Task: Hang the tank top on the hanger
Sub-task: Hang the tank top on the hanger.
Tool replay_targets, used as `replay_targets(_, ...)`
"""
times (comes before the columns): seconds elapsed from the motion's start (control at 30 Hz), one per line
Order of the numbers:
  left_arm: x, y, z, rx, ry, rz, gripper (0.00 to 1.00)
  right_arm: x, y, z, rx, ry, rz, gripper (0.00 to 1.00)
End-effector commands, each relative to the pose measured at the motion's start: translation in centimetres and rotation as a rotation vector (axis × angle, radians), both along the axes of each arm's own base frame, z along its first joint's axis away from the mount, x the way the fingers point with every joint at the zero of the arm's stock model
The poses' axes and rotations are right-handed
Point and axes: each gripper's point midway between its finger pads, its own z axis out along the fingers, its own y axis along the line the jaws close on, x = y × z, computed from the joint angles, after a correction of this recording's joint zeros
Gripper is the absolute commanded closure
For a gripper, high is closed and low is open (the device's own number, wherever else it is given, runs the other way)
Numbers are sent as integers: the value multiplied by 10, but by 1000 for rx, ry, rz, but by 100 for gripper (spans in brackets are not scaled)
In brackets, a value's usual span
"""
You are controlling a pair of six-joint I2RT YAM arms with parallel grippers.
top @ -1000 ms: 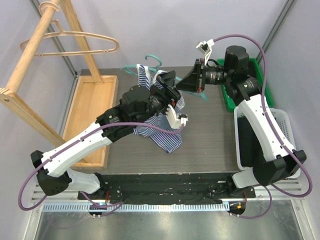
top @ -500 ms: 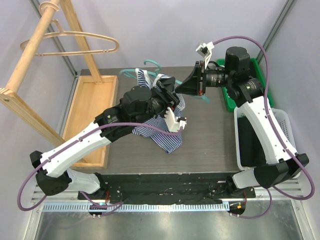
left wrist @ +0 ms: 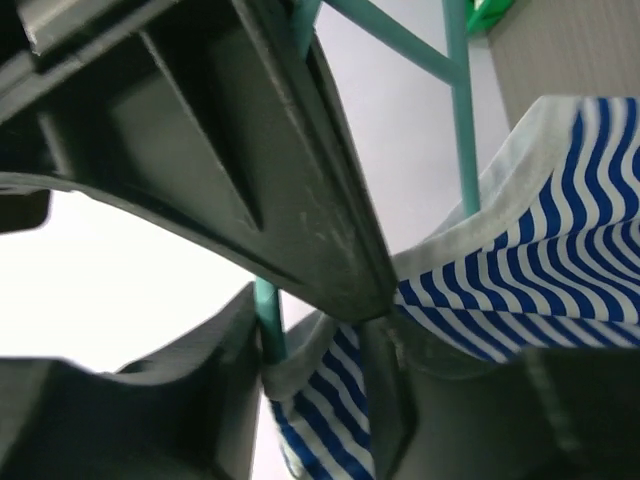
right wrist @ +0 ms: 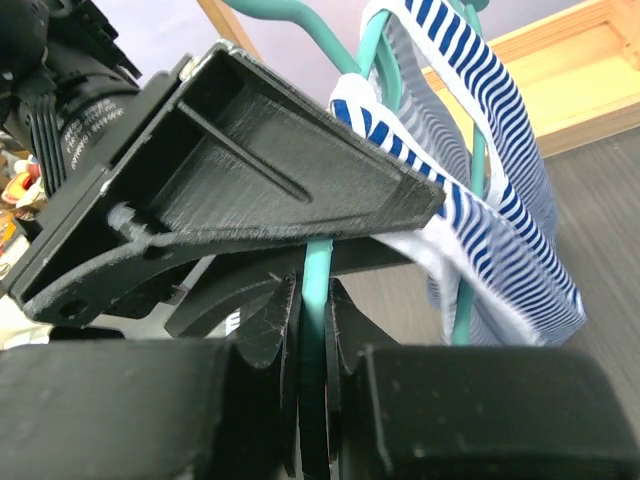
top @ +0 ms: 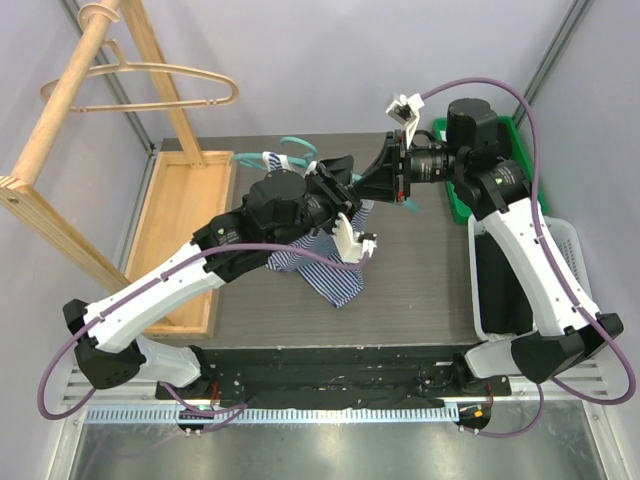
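The striped tank top (top: 335, 275) hangs bunched from the teal hanger (top: 292, 144) above the table's middle, its lower part trailing onto the tabletop. My right gripper (top: 372, 182) holds the hanger up; in the right wrist view its pads are shut (right wrist: 315, 330) on the thin teal rod (right wrist: 318, 270), with the striped fabric (right wrist: 480, 200) draped just beyond. My left gripper (top: 345, 198) is up against the garment beside the right one. In the left wrist view its fingers (left wrist: 320, 375) close on the top's white-trimmed edge (left wrist: 560, 260), a teal hanger rod (left wrist: 460, 100) running through the same gap.
A wooden rack with a tan hanger (top: 150, 75) stands at the back left above a wooden tray (top: 185, 220). A green bin (top: 520, 150) and a white basket (top: 570, 250) holding a black garment (top: 495, 280) sit at the right.
My left gripper has stayed at about the same height and its jaws have narrowed onto the striped fabric. The right gripper with the hanger has shifted slightly toward the front.
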Motion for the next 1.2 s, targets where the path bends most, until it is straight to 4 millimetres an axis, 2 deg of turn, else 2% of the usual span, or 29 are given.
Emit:
replay_targets(0.0, -1, 1, 17, -40, -17, -1, 63, -25, -4, 39, 57, -166, 49, 99)
replay_targets(0.07, -1, 1, 16, -36, -17, -1, 77, -25, -5, 38, 55, -165, 44, 99)
replay_targets(0.2, -2, 1, 16, -27, -26, -4, 93, -26, -5, 37, 55, -165, 47, 99)
replay_targets(0.23, -1, 1, 15, -22, -27, -3, 100, -27, -5, 38, 55, -168, 48, 99)
replay_targets(0.5, -3, 7, 9, 11, -41, 7, 100, -24, -7, 29, 31, -166, 34, 99)
replay_targets(0.63, -5, 14, 6, 28, -29, 17, 100, -12, -12, 13, -34, -199, -24, 79)
replay_targets(0.67, -6, 16, 5, 33, -25, 20, 100, -9, -14, 8, -55, -207, -40, 67)
replay_targets(0.73, -7, 21, 1, 43, -14, 28, 100, -2, -18, 2, -88, -213, -91, 57)
replay_targets(0.77, -7, 22, -2, 48, -8, 32, 100, 2, -19, 0, -100, -224, -110, 47)
replay_targets(0.83, -9, 28, -5, 57, 0, 42, 100, 9, -25, -2, -126, -232, -162, 39)
replay_targets(0.87, -9, 29, -7, 59, 7, 46, 100, 11, -27, -3, -135, -238, -178, 32)
replay_targets(1.03, -12, 42, -12, 70, 17, 62, 100, 17, -44, -1, -187, -276, -256, 13)
replay_targets(1.17, -5, 58, -12, 62, 36, 100, 100, 24, -62, 6, -221, -318, -346, 9)
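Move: The left gripper's half-open fingers already straddle the teal hanger's right shoulder bar, which lies level with them fore and aft and sideways, about 1 cm above their middle. From there the hanger's hook is some 8 cm to the left and 5 cm forward, and the tank top's far strap roughly 15 cm left and 3 cm forward. The right gripper still holds the same bar between its pads; the left gripper's spot on it is about 3 cm to the left and 2 cm forward. Shut the left gripper on the hanger bar beside the tank top's near strap, rising a centimetre or so as it closes, and only then open the right gripper wide to let the bar go. Draw the right hand off about 4 cm to its right and slightly forward and down, turning it clockwise, while the left hand carries the hanger about 5 cm down and then 3 cm left. ##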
